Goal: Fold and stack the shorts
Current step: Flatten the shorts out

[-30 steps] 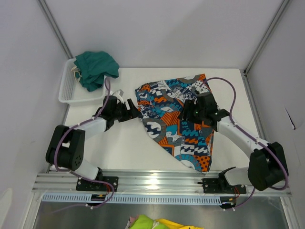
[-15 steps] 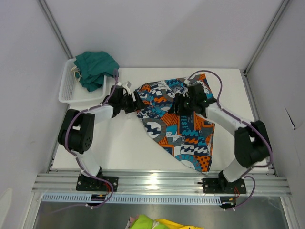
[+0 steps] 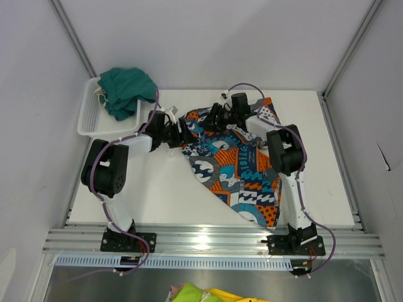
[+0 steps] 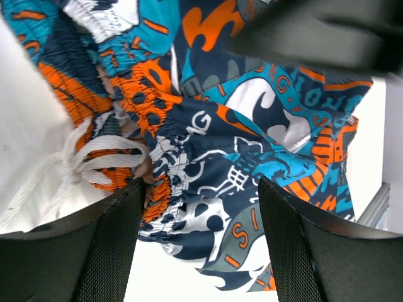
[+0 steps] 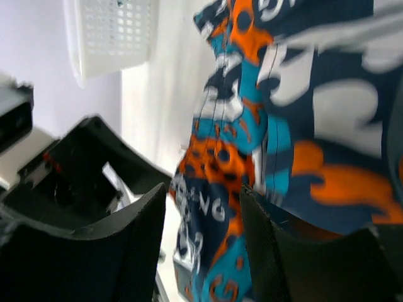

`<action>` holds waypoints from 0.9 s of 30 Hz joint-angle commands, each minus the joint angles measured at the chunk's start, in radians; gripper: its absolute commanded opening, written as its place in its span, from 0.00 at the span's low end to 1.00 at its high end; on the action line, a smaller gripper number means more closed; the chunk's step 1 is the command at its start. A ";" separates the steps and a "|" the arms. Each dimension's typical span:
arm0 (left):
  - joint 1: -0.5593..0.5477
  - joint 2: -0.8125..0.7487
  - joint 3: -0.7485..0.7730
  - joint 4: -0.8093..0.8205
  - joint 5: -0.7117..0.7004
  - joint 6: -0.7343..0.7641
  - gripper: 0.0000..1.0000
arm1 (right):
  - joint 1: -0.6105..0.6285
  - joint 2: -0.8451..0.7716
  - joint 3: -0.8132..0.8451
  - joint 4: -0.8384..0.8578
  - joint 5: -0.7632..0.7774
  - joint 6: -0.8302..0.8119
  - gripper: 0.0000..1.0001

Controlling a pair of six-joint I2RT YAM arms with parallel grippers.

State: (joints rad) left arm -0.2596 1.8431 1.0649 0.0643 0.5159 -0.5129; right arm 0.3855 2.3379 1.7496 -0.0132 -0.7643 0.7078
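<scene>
The patchwork shorts (image 3: 242,170) lie spread on the white table, waistband toward the back left. My left gripper (image 3: 181,133) is at the waistband's left corner. In the left wrist view its open jaws (image 4: 201,251) straddle the gathered waistband (image 4: 170,182), next to a white drawstring (image 4: 94,157). My right gripper (image 3: 214,117) reaches in from the back right onto the top edge. In the right wrist view it (image 5: 204,245) stands open around a ridge of the print (image 5: 220,189). The dark teal shorts (image 3: 126,91) sit bunched in the basket.
The white mesh basket (image 3: 93,123) stands at the back left, and shows too in the right wrist view (image 5: 116,34). The two grippers are close together over the shorts' top edge. Frame posts rise at the table's back corners.
The right arm swung left and toward the back, to the shorts' top edge. The left gripper slid right onto the waistband corner. Both pairs of jaws have narrowed a little.
</scene>
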 commanded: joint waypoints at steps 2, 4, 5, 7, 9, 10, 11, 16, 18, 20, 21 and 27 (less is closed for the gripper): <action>-0.006 -0.001 0.017 0.054 0.067 0.008 0.74 | -0.002 0.147 0.169 0.131 -0.136 0.110 0.53; -0.012 0.004 0.015 0.084 0.090 -0.007 0.74 | -0.004 0.208 0.238 0.148 -0.142 0.140 0.53; -0.015 0.010 0.018 0.086 0.091 -0.009 0.74 | -0.004 0.224 0.254 0.162 -0.144 0.150 0.53; -0.030 0.013 0.030 0.059 0.084 0.002 0.74 | -0.005 0.256 0.278 0.170 -0.145 0.183 0.52; -0.047 0.007 0.035 0.037 0.067 0.008 0.74 | -0.005 0.255 0.266 0.188 -0.126 0.203 0.51; -0.050 0.004 0.035 0.032 0.064 0.008 0.75 | -0.005 0.248 0.237 0.203 -0.118 0.216 0.51; -0.052 0.001 0.027 0.031 0.059 0.007 0.74 | -0.005 0.248 0.220 0.240 -0.113 0.223 0.51; -0.056 -0.002 0.012 0.008 0.069 -0.025 0.76 | -0.010 0.261 0.183 0.323 -0.116 0.292 0.48; -0.064 -0.007 0.018 -0.035 0.005 -0.019 0.78 | -0.008 0.255 0.180 0.312 -0.116 0.279 0.48; -0.069 0.007 0.038 -0.057 -0.016 -0.016 0.79 | -0.007 0.247 0.157 0.308 -0.115 0.263 0.47; -0.075 0.036 0.078 -0.116 -0.022 -0.016 0.79 | -0.007 0.238 0.148 0.305 -0.116 0.257 0.47; -0.107 0.070 0.104 -0.215 -0.053 -0.029 0.79 | -0.007 0.230 0.128 0.225 -0.150 0.193 0.27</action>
State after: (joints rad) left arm -0.3363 1.9129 1.1465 -0.0715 0.4934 -0.5243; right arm 0.3794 2.5935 1.8717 0.2401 -0.8753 0.9493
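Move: The shorts' far-left part, near the gathered waistband, is the right hand's goal: a cloth fold about 2 cm ahead of it, 3 cm to its left and 5 cm below. The near end of the waistband sits some 2 cm ahead and 2 cm left of the left hand, roughly 3 cm below. The shorts' far-left corner is about 7 cm ahead and 3 cm left of the left hand, and the white basket 10 cm ahead and 31 cm left of that hand. The cloth fold by the waistband is met from above by the right hand, which sinks some 5 cm in two dips with a slight rise between, first reaching forward and left, then easing back, as its fingers close about halfway over the fold. The left hand, wide open astride the waistband's near end, shifts about 3 cm right and a little back, pushing the cloth along, then dips late. ##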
